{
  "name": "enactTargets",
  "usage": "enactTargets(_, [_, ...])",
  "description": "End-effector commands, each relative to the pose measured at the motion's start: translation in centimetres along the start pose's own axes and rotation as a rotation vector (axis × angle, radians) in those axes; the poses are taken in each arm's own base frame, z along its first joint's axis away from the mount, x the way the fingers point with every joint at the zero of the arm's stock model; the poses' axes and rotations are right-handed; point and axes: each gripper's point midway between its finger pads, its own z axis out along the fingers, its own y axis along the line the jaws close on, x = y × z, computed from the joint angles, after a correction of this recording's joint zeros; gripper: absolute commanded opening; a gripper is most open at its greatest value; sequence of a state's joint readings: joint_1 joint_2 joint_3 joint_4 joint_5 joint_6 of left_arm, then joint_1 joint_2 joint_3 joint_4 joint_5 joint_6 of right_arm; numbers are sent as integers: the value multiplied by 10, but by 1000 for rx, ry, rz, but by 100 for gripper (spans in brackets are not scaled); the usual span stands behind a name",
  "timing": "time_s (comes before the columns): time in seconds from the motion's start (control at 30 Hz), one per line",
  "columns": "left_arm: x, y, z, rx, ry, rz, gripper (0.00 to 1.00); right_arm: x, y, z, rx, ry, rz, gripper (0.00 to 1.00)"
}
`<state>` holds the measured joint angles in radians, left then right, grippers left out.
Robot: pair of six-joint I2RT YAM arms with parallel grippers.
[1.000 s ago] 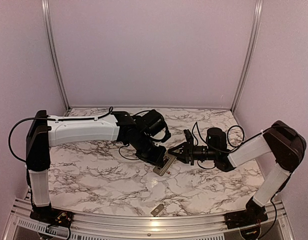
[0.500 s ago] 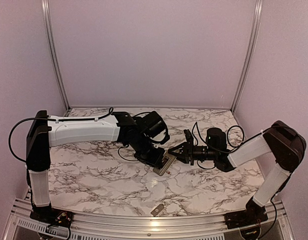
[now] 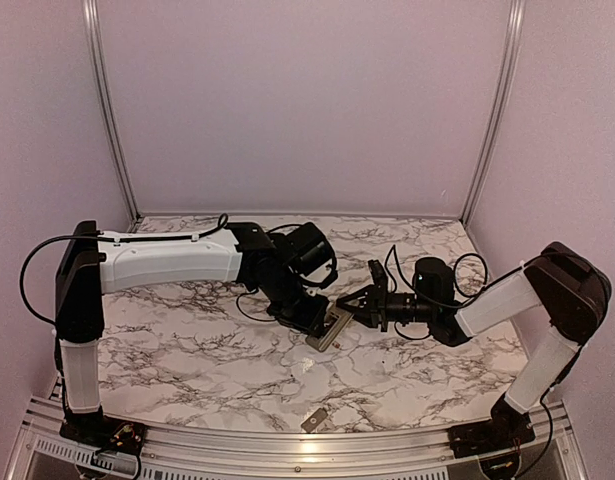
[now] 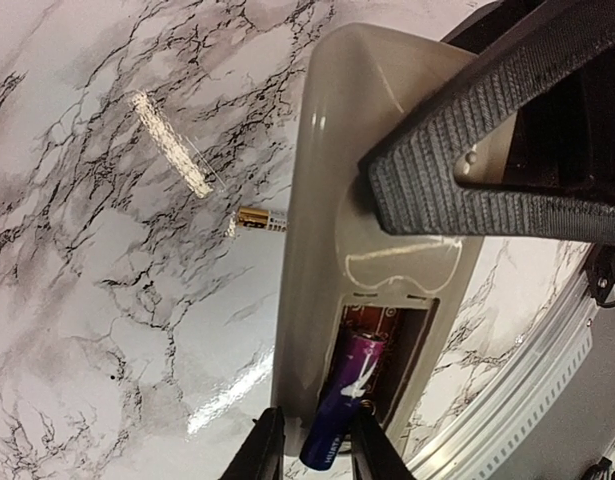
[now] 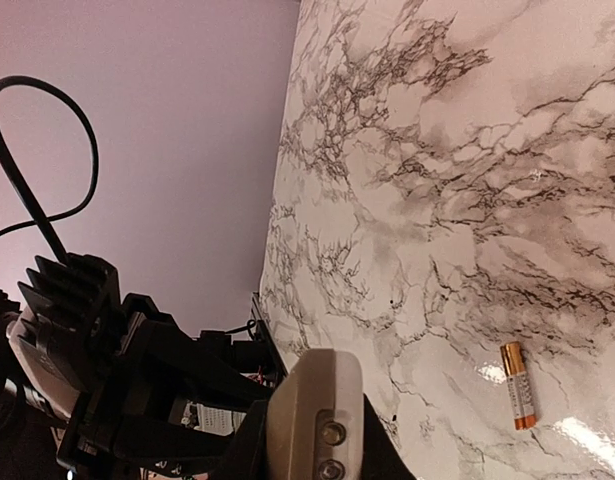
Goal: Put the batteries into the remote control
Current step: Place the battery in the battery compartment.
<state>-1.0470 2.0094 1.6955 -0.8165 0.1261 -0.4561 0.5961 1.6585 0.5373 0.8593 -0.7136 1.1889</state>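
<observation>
The remote control (image 3: 334, 328) is held off the table, grey-beige back showing, its recess uncovered. My right gripper (image 3: 355, 305) is shut on one end of it (image 5: 312, 410); its ribbed pad (image 4: 467, 150) presses the back. A purple battery (image 4: 345, 395) lies slanted, its top end inside the recess and its lower end sticking out. My left gripper (image 4: 314, 447) stands narrowly open around that lower end: one finger touches it, the other stands a little apart. A second battery (image 4: 262, 219), gold and black, lies on the marble (image 5: 518, 385).
A small flat grey cover piece (image 3: 314, 420) lies near the front edge of the table (image 3: 187, 340). Both arms meet over the table's middle, and the metal front rail (image 3: 287, 450) runs just behind their bases. Pale walls close in the back and both sides.
My left jaws have parted slightly around the purple battery. The left wrist has shifted a little; the right arm and remote have stayed almost still.
</observation>
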Motion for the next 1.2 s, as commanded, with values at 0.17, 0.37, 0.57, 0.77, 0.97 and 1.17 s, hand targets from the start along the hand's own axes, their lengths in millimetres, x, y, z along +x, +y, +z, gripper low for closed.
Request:
enactTargets(0.17, [-2, 20, 18, -70, 20, -37, 30, 7, 44, 0, -149, 55, -60, 0])
enactTargets(0.37, [-7, 21, 19, -72, 8, -45, 34, 7, 44, 0, -149, 57, -64, 0])
enactTargets(0.57, [-9, 29, 16, -69, 2, -85, 36, 7, 43, 0, -143, 57, -69, 0])
enactTargets(0.77, [-13, 13, 5, 36, -26, -49, 40, 9, 41, 0, -138, 63, -81, 0])
enactTargets(0.97, [-10, 1, -2, 119, -30, -13, 44, 10, 41, -2, -131, 68, -93, 0])
enactTargets(1.17, [-13, -2, -11, 184, -57, -16, 47, 11, 41, -2, -128, 71, -95, 0])
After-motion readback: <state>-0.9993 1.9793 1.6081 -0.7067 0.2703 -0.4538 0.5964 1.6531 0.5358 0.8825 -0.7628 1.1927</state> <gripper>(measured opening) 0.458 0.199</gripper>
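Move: The remote's battery compartment, held tilted in my right gripper, lies about 2 cm to the right of my left fingertips, 1 cm ahead and 1 cm below; the purple battery slants into it, its near end between those fingers. My right gripper is 6 cm right and 4 cm ahead of them. The spare battery lies about 4 cm right, 2 cm ahead, 10 cm down. From my right hand the compartment is about 4 cm left, 3 cm back. My left hand stays at the compartment: I ease it a bare 1 cm forward and slightly right, then back again, spreading the already parted fingers from about a quarter to nearly half open around the battery's near end. On the way back I tilt the wrist some 10 degrees, tips swinging right and back towards me. My right hand keeps its grip on the remote, shifting under 1 cm or so. ##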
